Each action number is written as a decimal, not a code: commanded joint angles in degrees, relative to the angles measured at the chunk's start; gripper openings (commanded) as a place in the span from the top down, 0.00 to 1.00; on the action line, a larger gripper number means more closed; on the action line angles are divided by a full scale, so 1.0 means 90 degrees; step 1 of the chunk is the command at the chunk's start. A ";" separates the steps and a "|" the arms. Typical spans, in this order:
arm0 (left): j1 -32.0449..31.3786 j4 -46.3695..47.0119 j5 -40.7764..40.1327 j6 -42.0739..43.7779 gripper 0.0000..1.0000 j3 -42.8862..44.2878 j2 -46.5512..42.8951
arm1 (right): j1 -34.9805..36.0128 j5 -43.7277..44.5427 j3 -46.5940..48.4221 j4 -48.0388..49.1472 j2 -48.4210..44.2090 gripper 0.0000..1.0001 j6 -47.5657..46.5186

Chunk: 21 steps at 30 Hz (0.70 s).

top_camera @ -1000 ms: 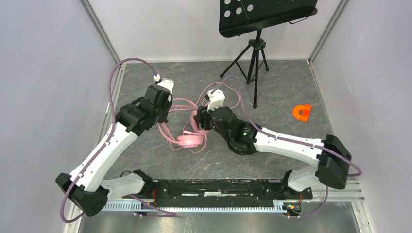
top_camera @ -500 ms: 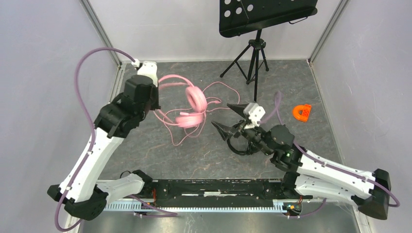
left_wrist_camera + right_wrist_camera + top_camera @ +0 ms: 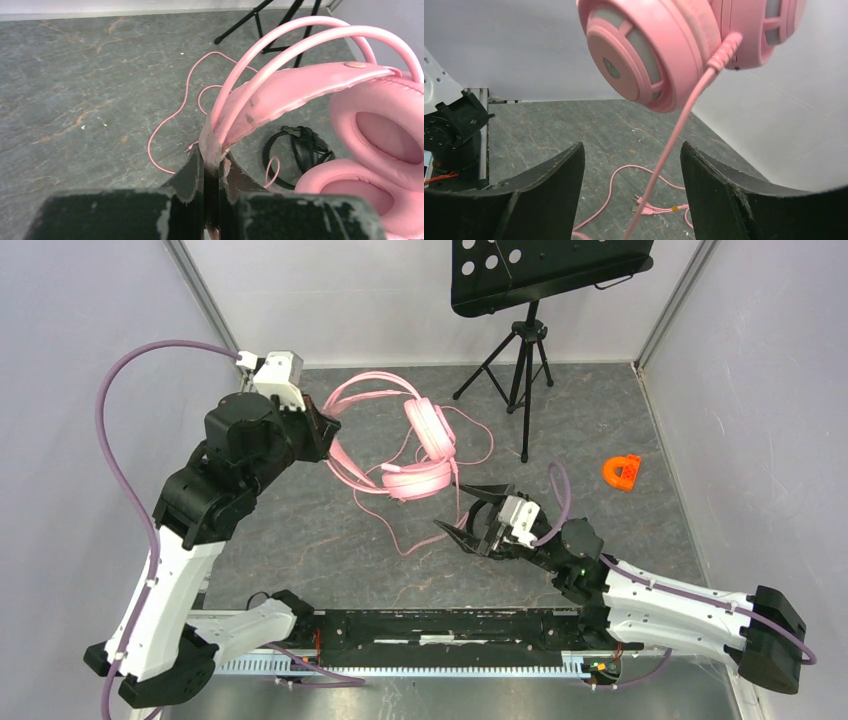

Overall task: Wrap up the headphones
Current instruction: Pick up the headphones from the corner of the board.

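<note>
The pink headphones [image 3: 420, 452] hang in the air above the middle of the table. My left gripper [image 3: 325, 432] is shut on the padded headband [image 3: 280, 92] at its left end. The two ear cups [image 3: 644, 50] dangle to the right of it. The pink cable [image 3: 402, 536] drops from one cup to the table and passes between the fingers [image 3: 549, 190] of my right gripper [image 3: 470, 512] without touching them. That gripper is open, just below and right of the cups. The black headphones [image 3: 299, 150] lie on the table under the pink set.
A black music stand on a tripod [image 3: 520, 360] stands at the back. A small orange plastic piece [image 3: 621, 471] lies at the right. The cable's plugs [image 3: 649, 207] rest on the grey tabletop. White walls close in both sides.
My left gripper has lifted the pink headphones off the table, nearly straight up. My right gripper has let go, pulled back toward the near right and opened.
</note>
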 commanded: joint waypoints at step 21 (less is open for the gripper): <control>0.0019 0.1050 0.1230 -0.1049 0.98 0.0014 -0.1036 | -0.0009 -0.0323 -0.0587 0.2679 0.1461 0.67 0.0283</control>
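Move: The cable hanging from the pink headphones is the right hand's target: its strand runs between that hand's open fingers, about 2 cm left, 1 cm ahead and level. The lower ear cup lies roughly 5 cm left of the right hand, 3 cm ahead and 6 cm above; the upper cup some 3 cm left, 8 cm ahead and 10 cm above. From the left hand, already gripping the headband, that cable strand is around 18 cm right, 8 cm back and 10 cm below. The left fingers keep their pinch on the headband, carrying the headphones back towards the base about 4 cm and slightly up while the wrist rolls its left side down and swings a little clockwise. After barely moving at first, the right hand sinks some 3.5 cm and reaches left around the hanging cable, its fingers closing from three quarters open to under half. ##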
